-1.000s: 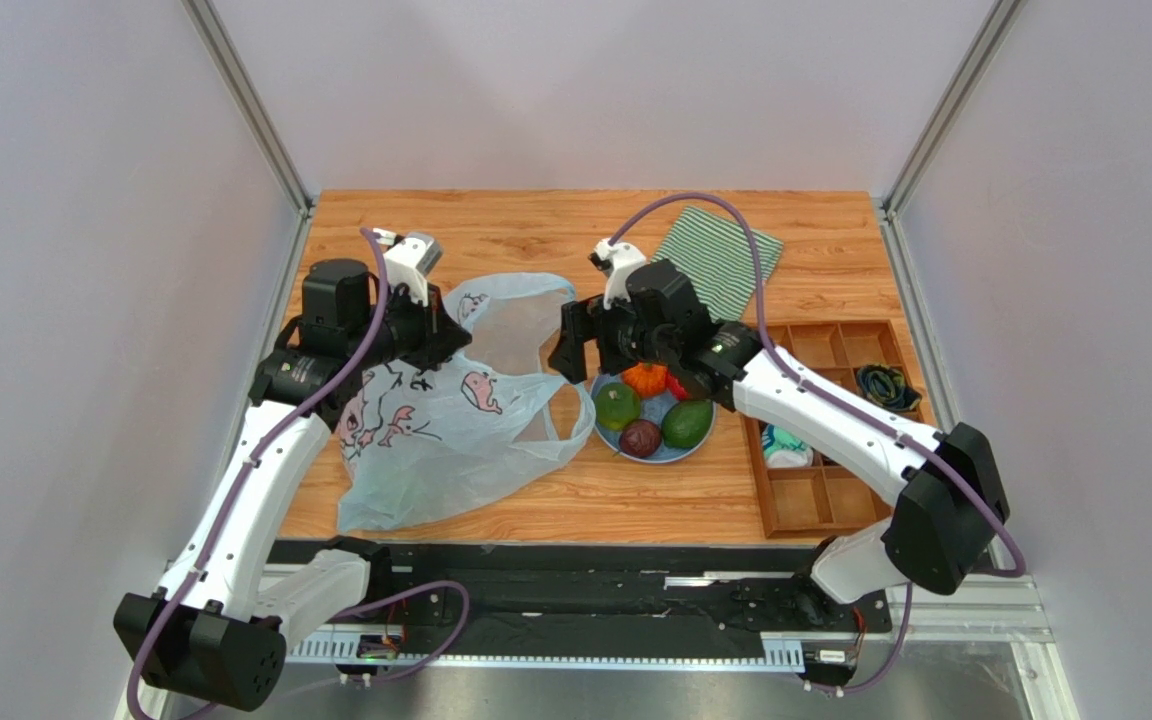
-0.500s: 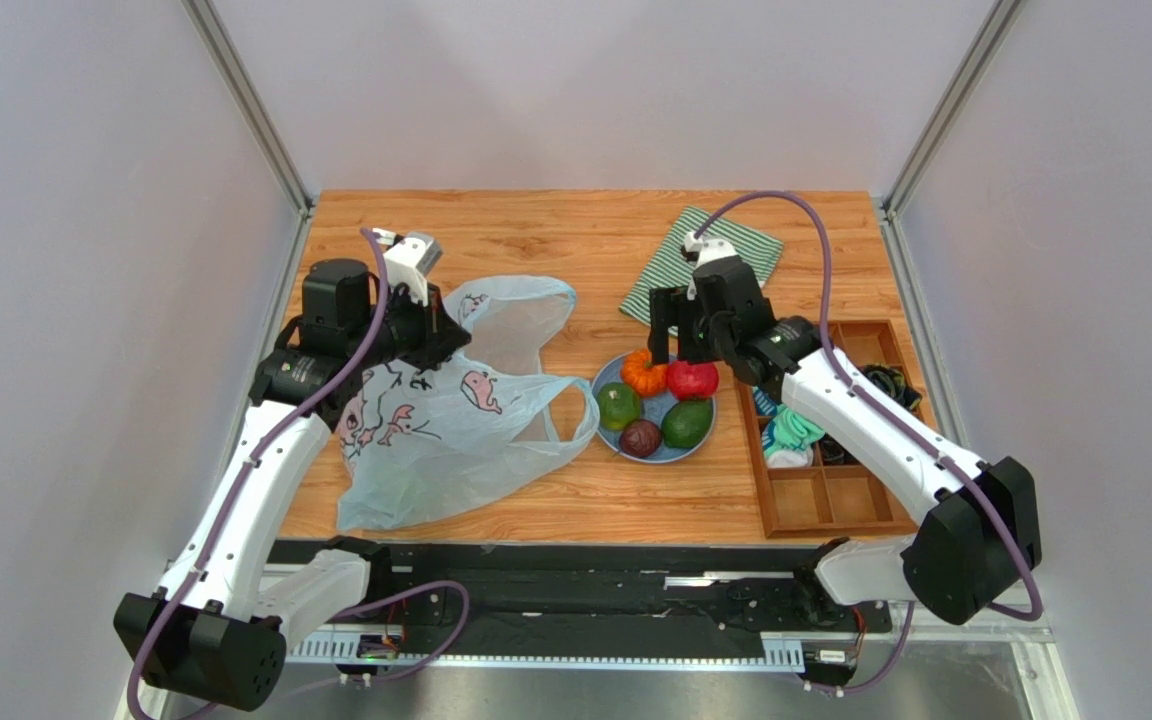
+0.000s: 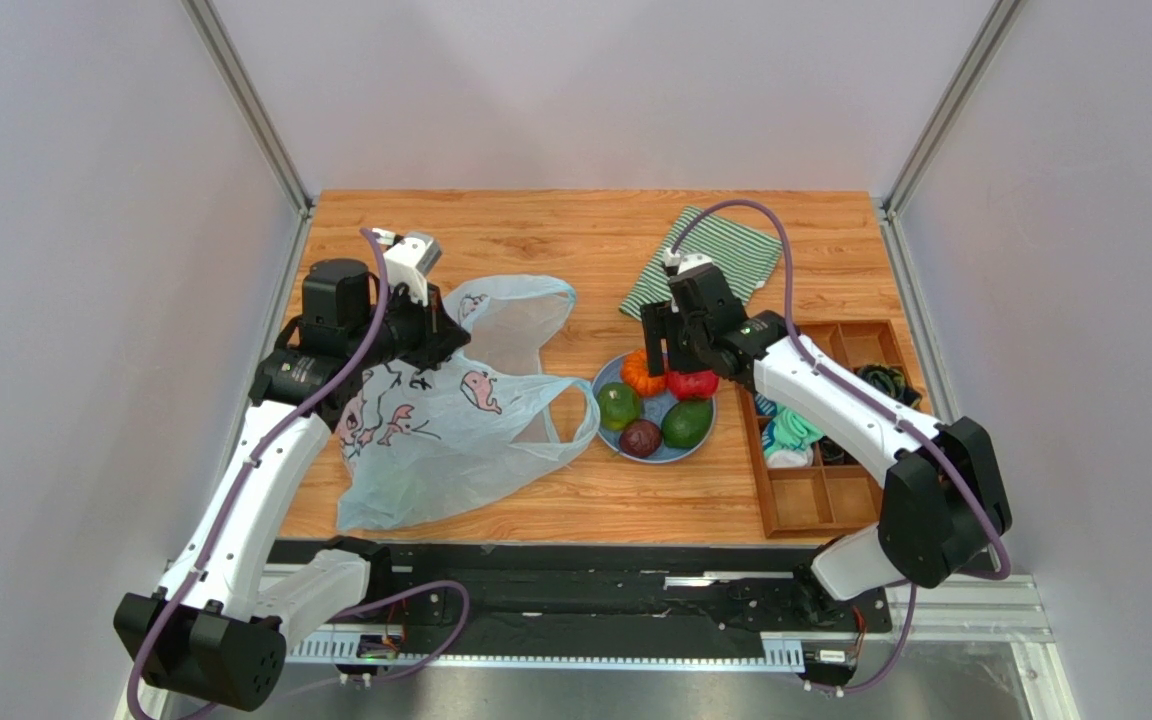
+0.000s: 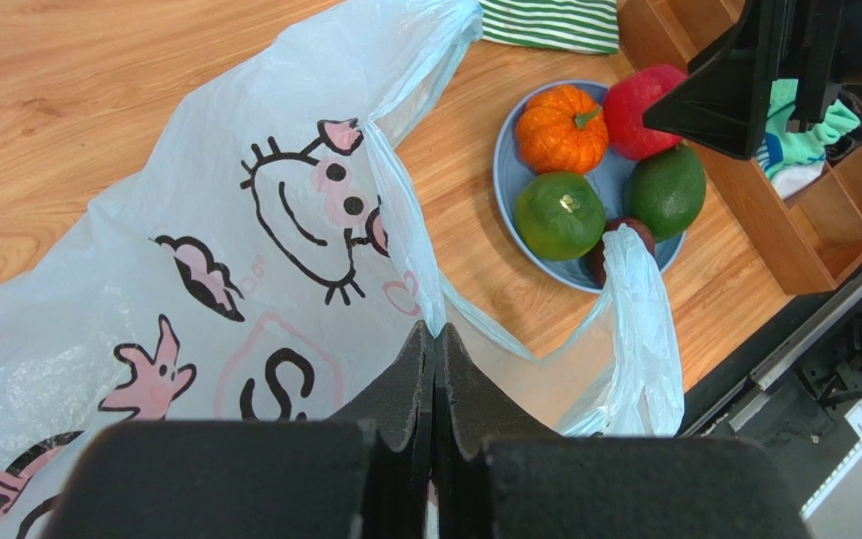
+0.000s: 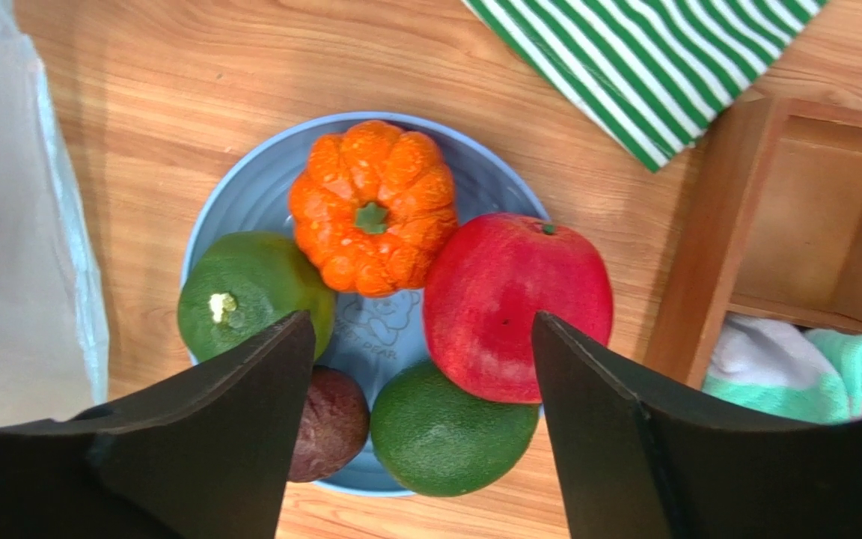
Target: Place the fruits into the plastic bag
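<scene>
The plastic bag [image 3: 447,413] lies on the table's left half, printed side up. My left gripper [image 4: 436,331] is shut on its rim, holding the mouth up toward the blue plate [image 5: 233,191]. On the plate lie the fruits: an orange one [image 5: 371,208], a red apple [image 5: 514,303], a bright green one [image 5: 244,298], a dark purple one [image 5: 329,421] and a dark green one [image 5: 441,432]. My right gripper [image 5: 421,326] hangs open above the plate. Its fingers stand either side of the dark green one and the apple, touching neither.
A green striped cloth [image 3: 710,258] lies behind the plate. A wooden compartment tray [image 3: 830,428] with cloths and dark cords stands just right of the plate. One bag handle [image 4: 638,337] loops close to the plate's left rim.
My right gripper swung from the bag's mouth rightward over the plate, then settled slightly back and lower, its jaws narrowing a little. The left arm and the bag stayed still.
</scene>
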Robot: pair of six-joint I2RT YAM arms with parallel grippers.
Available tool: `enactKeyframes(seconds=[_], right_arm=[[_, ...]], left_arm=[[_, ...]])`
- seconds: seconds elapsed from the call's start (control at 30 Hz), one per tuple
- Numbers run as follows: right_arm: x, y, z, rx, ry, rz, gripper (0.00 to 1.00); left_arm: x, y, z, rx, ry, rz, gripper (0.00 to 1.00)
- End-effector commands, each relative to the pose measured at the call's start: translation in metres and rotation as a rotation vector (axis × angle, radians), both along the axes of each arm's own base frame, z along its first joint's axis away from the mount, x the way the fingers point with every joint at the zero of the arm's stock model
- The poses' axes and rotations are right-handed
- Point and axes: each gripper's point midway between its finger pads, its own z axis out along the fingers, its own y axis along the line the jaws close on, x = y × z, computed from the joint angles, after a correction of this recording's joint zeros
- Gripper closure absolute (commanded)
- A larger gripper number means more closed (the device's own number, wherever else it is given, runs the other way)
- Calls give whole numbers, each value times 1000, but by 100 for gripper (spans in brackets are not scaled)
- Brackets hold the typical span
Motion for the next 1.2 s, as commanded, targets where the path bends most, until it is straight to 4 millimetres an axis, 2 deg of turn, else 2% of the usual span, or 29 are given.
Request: enactKeyframes(seconds=[0.0,0.13,0.33,0.57,1.17], right_arm=[[9,-13,26,-29,-86,-56,20],[11,-21,16,-39,-65,-84,9],[15,-27,-5,-13,4,-93,2],[14,-17,-25,59,85,-53,1],[8,-31,-57,10,168,-101,1]], left_arm=[[4,1,16,-4,-53,3,100],[3,1,16,-4,-52,1,100],[3,1,17,-4,-53,3,100],[3,1,16,-4,-52,3,100],[4,1,16,-4,-49,3,100]])
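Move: About 3 cm to the right of the empty right hand, roughly level fore and aft and some 7 cm lower, sits the pomegranate. Beside it on the plate, the pumpkin is 3 cm left of this hand and 2 cm ahead, the lime 6 cm left and 3 cm back, the avocado 5 cm back and 2 cm right. From the left hand, which still pinches the bag's rim, the pomegranate lies about 25 cm right, 3 cm ahead and 20 cm down. Sliding right about 3 cm with a slight reach forward, the right hand spreads its already parted fingers to full width, then sinks some 5 cm over the pomegranate while the fingers tip about 10 degrees farther down, coming to straddle the fruit without closing. The left hand stays put, keeping its pinch on the bag's rim. ##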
